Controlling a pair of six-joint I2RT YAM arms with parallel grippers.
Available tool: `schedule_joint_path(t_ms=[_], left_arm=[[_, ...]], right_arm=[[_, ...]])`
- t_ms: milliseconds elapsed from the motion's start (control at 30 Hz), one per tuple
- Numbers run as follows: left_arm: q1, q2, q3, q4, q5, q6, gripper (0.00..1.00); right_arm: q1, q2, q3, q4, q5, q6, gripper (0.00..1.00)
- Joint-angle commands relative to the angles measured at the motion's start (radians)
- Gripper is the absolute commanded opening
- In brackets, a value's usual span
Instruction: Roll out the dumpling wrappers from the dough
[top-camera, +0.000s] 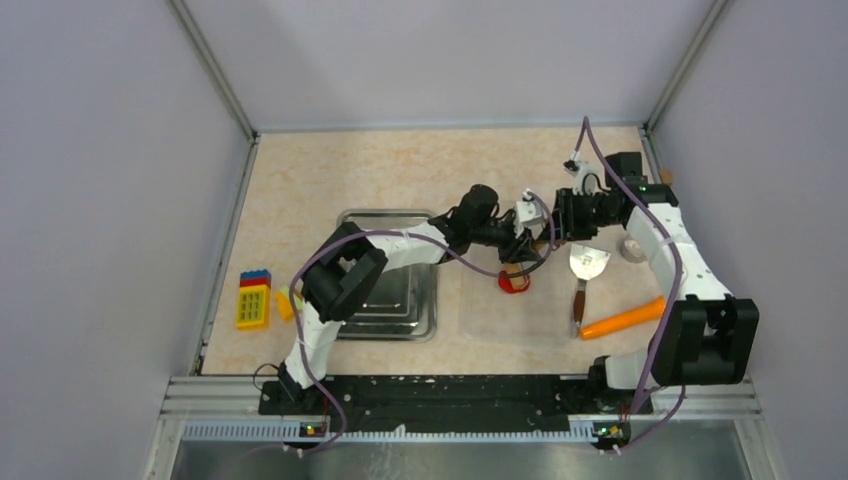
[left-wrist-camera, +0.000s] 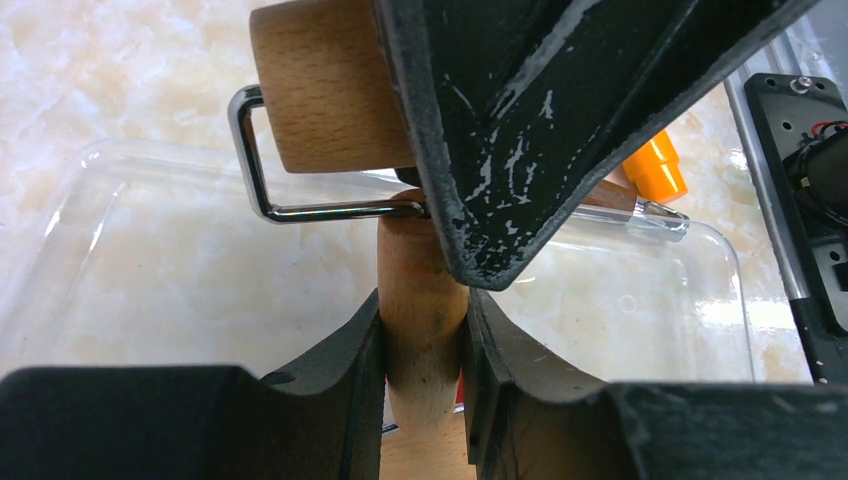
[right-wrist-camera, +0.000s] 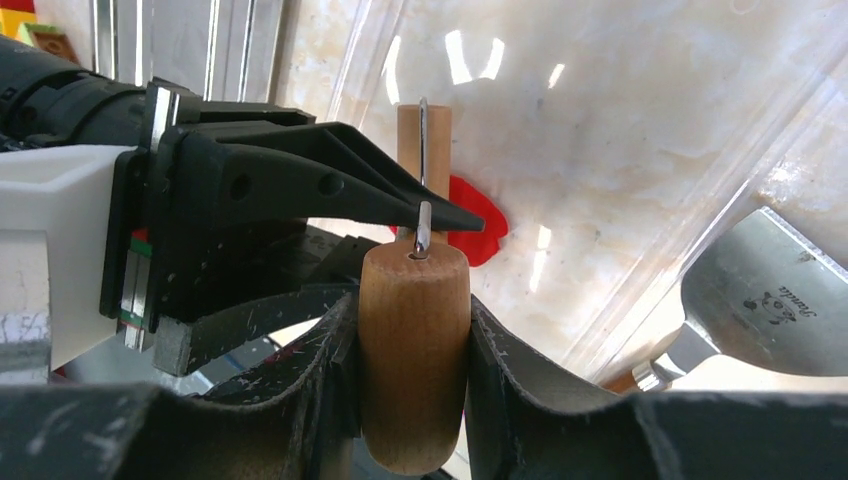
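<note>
A small wooden roller is held by both grippers above a clear plastic tray (top-camera: 510, 325). My left gripper (left-wrist-camera: 422, 340) is shut on the roller's barrel. My right gripper (right-wrist-camera: 415, 370) is shut on its handle. A metal wire bracket (left-wrist-camera: 262, 170) joins handle and barrel. Red dough (top-camera: 514, 283) lies flat on the tray under the tool, and its edge (right-wrist-camera: 478, 228) peeks out behind the left gripper's fingers (right-wrist-camera: 330, 190). In the top view the two grippers (top-camera: 520, 252) (top-camera: 556, 226) meet tip to tip. No dumpling wrappers show in any view.
A steel baking tray (top-camera: 355, 325) sits left of the clear one. A metal scraper (top-camera: 588, 263) and an orange plastic stick lie to the right, with a small round lump (top-camera: 632, 248) behind. Yellow toy bricks (top-camera: 253, 300) rest near the left wall.
</note>
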Motion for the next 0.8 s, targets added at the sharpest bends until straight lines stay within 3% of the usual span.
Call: schedule_joint_path(t_ms=[0, 467, 767], left_arm=[[0.011, 0.038, -0.007, 0.016, -0.037, -0.028, 0.0], [0.034, 0.057, -0.202, 0.039, -0.044, -0.082, 0.0], [0.057, 0.038, -0.213, 0.023, -0.042, -0.046, 0.0]], right_arm=[[0.004, 0.0, -0.029, 0.044, 0.013, -0.033, 0.0], [0.065, 0.098, -0.132, 0.077, 0.142, -0.022, 0.0], [0.144, 0.127, -0.095, 0.071, 0.138, -0.012, 0.0]])
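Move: Behind and slightly left of the left hand, the red dough lies on the clear board, about 5 cm back, 3 cm left and some 9 cm below. From the right hand it is roughly 6 cm back, 9 cm left and 14 cm down. The spatula's middle is about 8 cm to the right of the right hand and 8 cm back, also 14 cm down; the metal tray's middle is about 34 cm left and 2 cm back of the left hand, 10 cm down. Lowering the slanted double-ended roller together, the left hand gripping its handle and the right its upper barrel, both hands sink some 5 cm to bring the lower barrel down onto the red dough. Once nearly down, they drag left, the left hand by over 2 cm and the right by about 1, bearing on dough and board, with both grips kept. ##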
